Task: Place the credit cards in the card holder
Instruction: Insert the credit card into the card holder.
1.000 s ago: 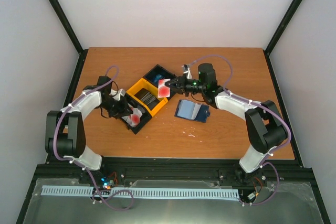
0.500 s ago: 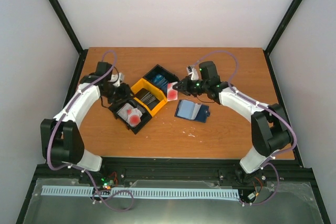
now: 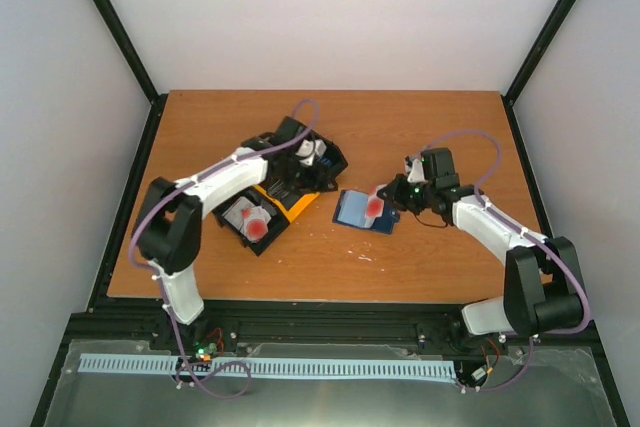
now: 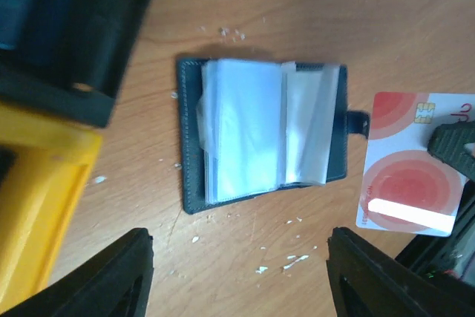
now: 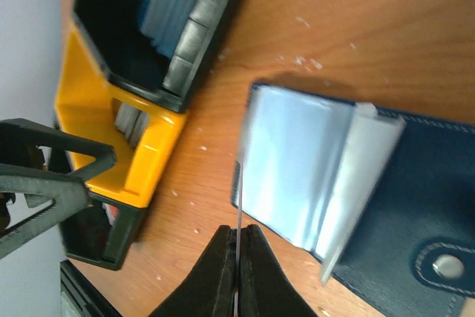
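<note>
The card holder [image 3: 357,211] lies open on the table, dark navy with pale clear sleeves [image 4: 252,139]. My right gripper [image 3: 388,197] is shut on a white credit card with a red blotch [image 3: 375,205], held on edge just above the holder's sleeves [image 5: 297,176]. In the right wrist view the card [image 5: 238,183] shows as a thin line between the shut fingers [image 5: 238,239]. My left gripper [image 4: 239,280] is open and empty, hovering over bare wood near the holder, above the tray's far end [image 3: 318,155]. More white-and-red cards [image 3: 252,221] lie in the tray.
A black-and-yellow three-compartment tray [image 3: 297,205] sits left of the holder, with blue cards [image 5: 171,5] in its far compartment and dark cards [image 5: 130,120] in the middle one. White crumbs [image 4: 293,261] speckle the wood. Black frame posts bound the table.
My left arm swung right from the tray's near compartment to its far end, and its gripper opened. My right gripper carried the white-and-red card down to the card holder.
</note>
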Controlling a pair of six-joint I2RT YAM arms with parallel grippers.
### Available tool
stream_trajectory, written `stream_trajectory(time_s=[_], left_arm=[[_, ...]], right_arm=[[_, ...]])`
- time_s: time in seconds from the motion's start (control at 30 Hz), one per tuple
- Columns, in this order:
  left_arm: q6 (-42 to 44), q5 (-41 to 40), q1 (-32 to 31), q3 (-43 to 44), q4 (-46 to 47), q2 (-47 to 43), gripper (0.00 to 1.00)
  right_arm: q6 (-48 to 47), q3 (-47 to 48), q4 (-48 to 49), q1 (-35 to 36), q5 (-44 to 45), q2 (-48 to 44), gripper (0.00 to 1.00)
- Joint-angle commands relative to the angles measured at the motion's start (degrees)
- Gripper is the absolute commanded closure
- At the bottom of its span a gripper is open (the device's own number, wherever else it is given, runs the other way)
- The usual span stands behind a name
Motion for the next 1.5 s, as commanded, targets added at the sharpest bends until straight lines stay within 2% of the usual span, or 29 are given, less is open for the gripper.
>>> stream_trajectory(time_s=[0.0,0.1,0.23,0.67,0.83,1.1,1.37,1.47], left_arm=[[2.71,-0.15,-4.24,3.83,3.15,5.22,0.39],[5.40,-2.32,-4.95,4.14,4.00,7.59,0.50],[7.70,-4.34,-5.09,1.93,6.96,9.48,0.59],[12.70,-6.35,-5.23,2.82,8.85,16.15,0.67],[13.48,-6.69,-5.25,2.58,8.51,17.27,0.67],[13.53,-7.48,-6.12,2.52,8.06,18.26,0.79],[13.16,-10.93,-7.26,3.08,6.80,18.97,0.83],[13.00,-11.97,-7.34,2.99,6.45,19.05,0.85]], right_arm=[[0.82,-3.60,4.04,-0.68,0.98,0.09,0.97],[1.47,-5.43,7.50,-0.72,0.21,1.58,0.97],[3.05,-8.62,13.47,-0.70,0.31,4.26,0.97],[8.72,-13.36,31.10,-3.65,-3.58,13.06,0.97],[8.54,-14.34,33.44,-3.62,-3.47,14.63,0.97],[11.43,-16.03,40.69,-3.64,-7.41,17.36,0.97],[15.17,-16.19,46.03,-3.62,-10.42,20.05,0.97],[14.97,-15.99,45.36,-3.62,-10.32,20.22,0.97]])
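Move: Below the open left gripper, the clear pages of the card holder lie about 8 cm to its right, 2 cm ahead and 12 cm down. The tray's black compartment is some 13 cm ahead of that hand and 3 cm to its left, and the yellow one 7 cm ahead, 9 cm left. From the right hand, which already holds the red-and-white card, the pages are about 8 cm left, 2 cm ahead and 11 cm down; the holder's clasp is 2 cm right and level with it. Lowering both hands to the holder, the left sinks about 11 cm while easing some 3 cm right, narrows its fingers a long way at the left edge of the clear pages and ends with them against that edge. The right keeps its grip and brings the card down about 9 cm beside the pages' right edge, its fingers tilting some 15 degrees towards level. ##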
